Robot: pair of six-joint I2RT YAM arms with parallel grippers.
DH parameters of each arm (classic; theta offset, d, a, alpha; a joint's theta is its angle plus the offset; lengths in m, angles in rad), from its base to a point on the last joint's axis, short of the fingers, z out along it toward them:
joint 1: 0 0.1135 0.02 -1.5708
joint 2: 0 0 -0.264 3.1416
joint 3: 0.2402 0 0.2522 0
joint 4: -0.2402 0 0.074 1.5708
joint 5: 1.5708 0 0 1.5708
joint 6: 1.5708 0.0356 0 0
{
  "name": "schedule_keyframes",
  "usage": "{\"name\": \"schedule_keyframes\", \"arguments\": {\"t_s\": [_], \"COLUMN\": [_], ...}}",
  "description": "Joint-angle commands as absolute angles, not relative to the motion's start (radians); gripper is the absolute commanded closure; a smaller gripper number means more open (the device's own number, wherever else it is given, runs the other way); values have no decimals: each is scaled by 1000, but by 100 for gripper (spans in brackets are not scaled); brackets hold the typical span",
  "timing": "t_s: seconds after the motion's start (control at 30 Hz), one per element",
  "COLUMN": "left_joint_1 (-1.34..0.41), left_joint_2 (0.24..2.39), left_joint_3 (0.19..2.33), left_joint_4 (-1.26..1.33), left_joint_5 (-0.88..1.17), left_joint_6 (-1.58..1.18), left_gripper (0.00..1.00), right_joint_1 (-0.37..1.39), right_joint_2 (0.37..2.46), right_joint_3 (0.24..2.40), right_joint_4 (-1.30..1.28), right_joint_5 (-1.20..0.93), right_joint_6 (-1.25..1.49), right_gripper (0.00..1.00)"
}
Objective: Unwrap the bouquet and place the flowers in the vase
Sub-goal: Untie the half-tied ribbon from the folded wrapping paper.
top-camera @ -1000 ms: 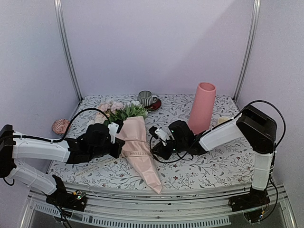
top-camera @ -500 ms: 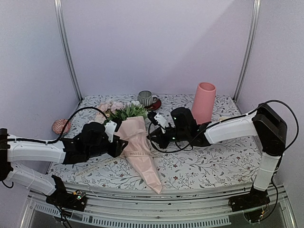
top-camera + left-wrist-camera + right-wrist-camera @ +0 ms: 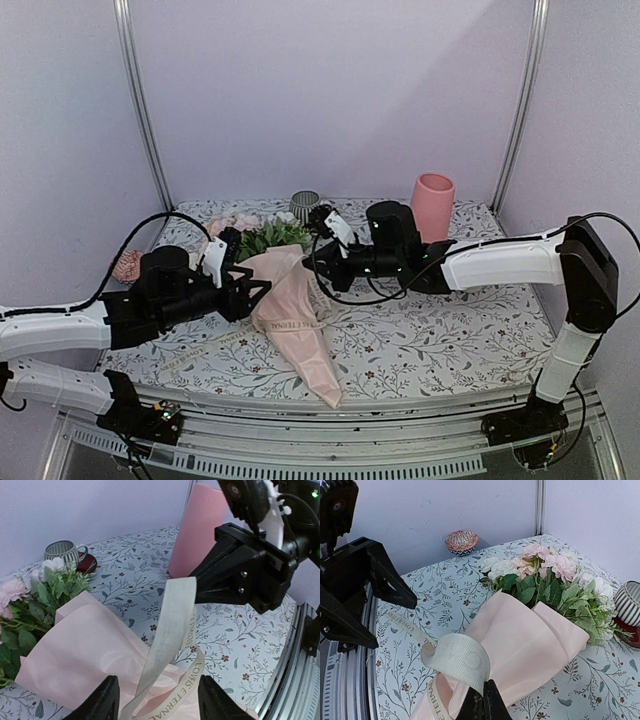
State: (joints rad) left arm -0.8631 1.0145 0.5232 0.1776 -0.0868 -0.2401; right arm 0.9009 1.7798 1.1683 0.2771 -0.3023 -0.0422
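The bouquet [image 3: 292,325] lies on the table in pale pink paper [image 3: 530,640], its flowers [image 3: 265,235] pointing to the back. My right gripper [image 3: 484,706] is shut on the cream ribbon [image 3: 462,660] and holds a curl of it just above the paper. In the top view the right gripper [image 3: 322,276] sits at the wrap's right edge. On the left side of the wrap my left gripper [image 3: 258,292] is open; the ribbon [image 3: 172,625] rises between its fingers [image 3: 107,702] untouched. The pink vase [image 3: 432,205] stands upright at the back right.
A striped mug [image 3: 304,203] on a red saucer stands behind the flowers. Off the table's left edge sits a small patterned bowl [image 3: 126,265]. A loose ribbon tail [image 3: 215,345] trails over the floral tablecloth toward the front left. The right arm stretches in front of the vase.
My left gripper has opened and risen. My right gripper closed on the ribbon and carried it up and toward the back.
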Motion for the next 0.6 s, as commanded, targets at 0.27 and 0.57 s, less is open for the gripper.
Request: {"name": "schedule_keyframes", "arguments": {"t_s": [0.27, 0.57], "left_joint_1": [-855, -762], "left_joint_2": [1016, 1053], "left_joint_3": [482, 536], "left_joint_4": [306, 193], "left_joint_5": [-15, 81], "left_joint_6": [-297, -273], "left_gripper": [22, 2], "right_joint_1": [906, 926], "right_joint_2": [1796, 1824], "right_joint_3": [1200, 1201], "right_joint_4": [271, 269], "right_joint_5": [-341, -367], "right_joint_6": [-48, -60], "right_gripper": [96, 96]}}
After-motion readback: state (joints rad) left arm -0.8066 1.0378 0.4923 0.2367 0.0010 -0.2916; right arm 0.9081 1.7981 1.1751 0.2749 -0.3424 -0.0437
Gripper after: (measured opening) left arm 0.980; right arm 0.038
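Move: The ribbon loop hangs from the right hand's shut fingertips, its middle about 2 cm back, 2 cm left and 4 cm below them. From the open left hand it lies some 4 cm ahead, 7 cm right and 4 cm lower. On the table, about 17 cm below the left hand, the wrapping paper's middle is 5 cm ahead and 6 cm right, the flowers some 26 cm ahead and 1 cm left, and the ribbon tail level with that hand and 10 cm left. The ribbon stays pinched and held up by the nearly still right hand, while the left gripper works beside the hanging loop without a visible grip on it. The left hand eases back and to its right, about 2 cm in all, then returns forward and left by about as much, ending roughly 1 cm lower. On the way back its half-open fingers spread wide, facing the ribbon. ##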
